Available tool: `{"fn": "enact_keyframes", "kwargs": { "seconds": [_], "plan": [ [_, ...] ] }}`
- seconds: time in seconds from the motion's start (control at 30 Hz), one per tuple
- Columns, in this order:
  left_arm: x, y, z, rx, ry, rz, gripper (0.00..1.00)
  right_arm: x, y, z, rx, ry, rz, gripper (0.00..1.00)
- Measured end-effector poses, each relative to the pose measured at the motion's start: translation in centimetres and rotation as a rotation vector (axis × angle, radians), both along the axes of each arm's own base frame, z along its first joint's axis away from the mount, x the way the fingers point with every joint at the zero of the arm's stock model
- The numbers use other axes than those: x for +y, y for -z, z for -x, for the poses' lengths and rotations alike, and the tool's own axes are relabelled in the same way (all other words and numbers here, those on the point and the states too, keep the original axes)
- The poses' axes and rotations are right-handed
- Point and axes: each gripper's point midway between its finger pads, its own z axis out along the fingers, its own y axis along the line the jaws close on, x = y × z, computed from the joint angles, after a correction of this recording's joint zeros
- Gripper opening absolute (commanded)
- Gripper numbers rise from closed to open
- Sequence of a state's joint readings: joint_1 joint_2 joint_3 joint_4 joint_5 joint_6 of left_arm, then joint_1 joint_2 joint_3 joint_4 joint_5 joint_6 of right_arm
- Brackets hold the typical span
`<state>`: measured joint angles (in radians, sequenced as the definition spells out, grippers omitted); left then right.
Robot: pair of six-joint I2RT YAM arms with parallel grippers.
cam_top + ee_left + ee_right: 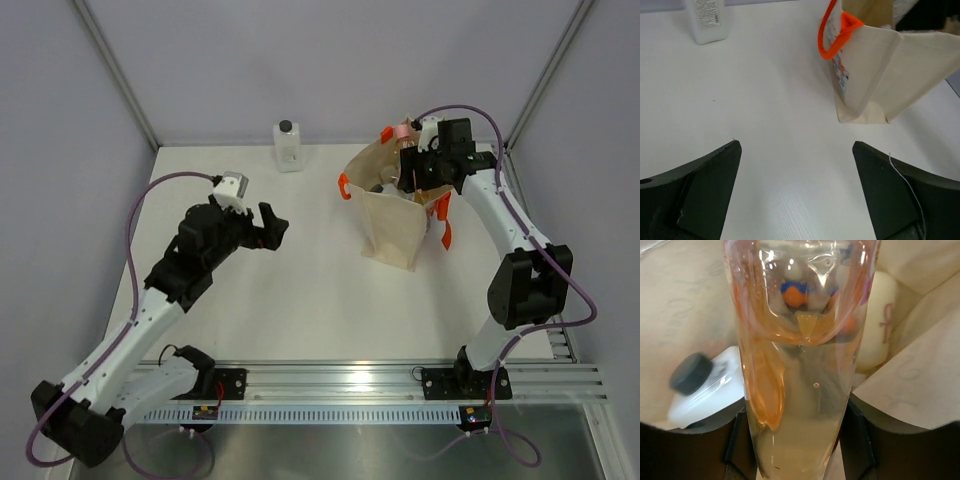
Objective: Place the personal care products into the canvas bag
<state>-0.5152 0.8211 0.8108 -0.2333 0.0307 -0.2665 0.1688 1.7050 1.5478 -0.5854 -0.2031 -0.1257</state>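
Observation:
The canvas bag stands open at the table's right centre, with orange handles. My right gripper is above its mouth, opening around the peach bottle. In the right wrist view the peach bottle fills the middle, between the fingers. Below it inside the bag lie a white black-capped bottle, the cream bottle and the orange blue-capped bottle. A second white black-capped bottle stands on the table at the far edge. My left gripper is open and empty, left of the bag.
The left wrist view shows the bag ahead on the right, its orange handle and the standing bottle at the top left. Grey walls close the table's far and side edges.

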Motion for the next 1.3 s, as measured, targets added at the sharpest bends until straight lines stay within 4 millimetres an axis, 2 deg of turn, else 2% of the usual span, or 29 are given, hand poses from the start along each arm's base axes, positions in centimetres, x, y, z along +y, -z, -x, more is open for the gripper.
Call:
{"fn": "enact_keyframes", "kwargs": {
  "seconds": [0.07, 0.13, 0.27, 0.33, 0.5, 0.57, 0.63, 0.73, 0.9, 1.03, 1.13, 1.23, 1.3],
  "plan": [
    [0.2, 0.4, -2.6, 0.047, -0.053, -0.01, 0.99, 0.6, -0.6, 0.7, 0.027, -0.027, -0.027, 0.84],
    [0.3, 0.7, -5.6, 0.086, -0.094, -0.016, 0.99, 1.3, -2.1, 1.4, 0.038, -0.06, -0.055, 0.99],
    [0.5, 1.4, -11.0, 0.127, -0.119, -0.04, 0.99, 2.2, -6.8, 2.1, -0.032, -0.152, -0.113, 0.99],
    [0.6, 1.9, -13.4, 0.113, -0.102, -0.055, 0.99, 1.9, -9.3, 3.2, -0.075, -0.192, -0.147, 0.99],
    [1.1, 4.4, -17.2, 0.042, 0.0, -0.126, 0.99, 0.2, -14.9, 6.5, -0.194, -0.276, -0.212, 1.0],
    [1.5, 5.5, -18.8, -0.007, 0.051, -0.161, 0.99, 0.6, -16.2, 8.2, -0.239, -0.332, -0.235, 0.99],
    [1.9, 6.8, -20.4, -0.048, 0.102, -0.19, 0.99, 1.6, -16.2, 10.4, -0.251, -0.4, -0.265, 1.0],
    [2.6, 9.4, -23.0, -0.078, 0.166, -0.237, 0.99, 2.5, -15.1, 12.6, -0.238, -0.478, -0.295, 0.99],
    [3.2, 12.7, -28.6, -0.139, 0.255, -0.299, 0.96, 3.1, -12.2, 13.6, -0.209, -0.577, -0.297, 0.99],
    [3.4, 13.0, -33.3, -0.221, 0.28, -0.316, 0.96, 3.5, -11.4, 14.1, -0.213, -0.653, -0.298, 1.0],
    [3.6, 11.9, -36.5, -0.302, 0.299, -0.301, 0.94, 3.8, -11.3, 14.4, -0.229, -0.699, -0.302, 0.99],
    [3.5, 10.3, -38.7, -0.383, 0.333, -0.275, 0.94, 4.0, -11.1, 14.5, -0.234, -0.726, -0.311, 1.0],
    [3.4, 9.7, -39.1, -0.425, 0.359, -0.248, 0.94, 4.1, -10.9, 14.5, -0.229, -0.733, -0.318, 0.99]
  ]
}}
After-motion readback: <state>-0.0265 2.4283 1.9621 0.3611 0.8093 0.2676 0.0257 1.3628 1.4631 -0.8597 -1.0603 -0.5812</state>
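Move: The white bottle still on the table stands about 44 cm ahead of the open left gripper, a couple of centimetres to its right, its middle some 18 cm lower. The canvas bag is roughly 35 cm to the left gripper's right and 15 cm ahead. The right gripper already holds the clear pink-capped bottle in the bag, whose middle lies about 3 cm back, 3 cm left and 8 cm below; a dark-capped bottle inside is some 8 cm left, level fore and aft, and 5 cm lower. Open the right gripper to let go of the clear bottle, lift out of the bag about 16 cm while drawing back, then ease down a little nearer the base, turning counter-clockwise. Meanwhile bring the open left gripper forward about 39 cm and down towards the white bottle, rising slightly at the end as its fingers level out and swing to the right; stop short of the bottle. ##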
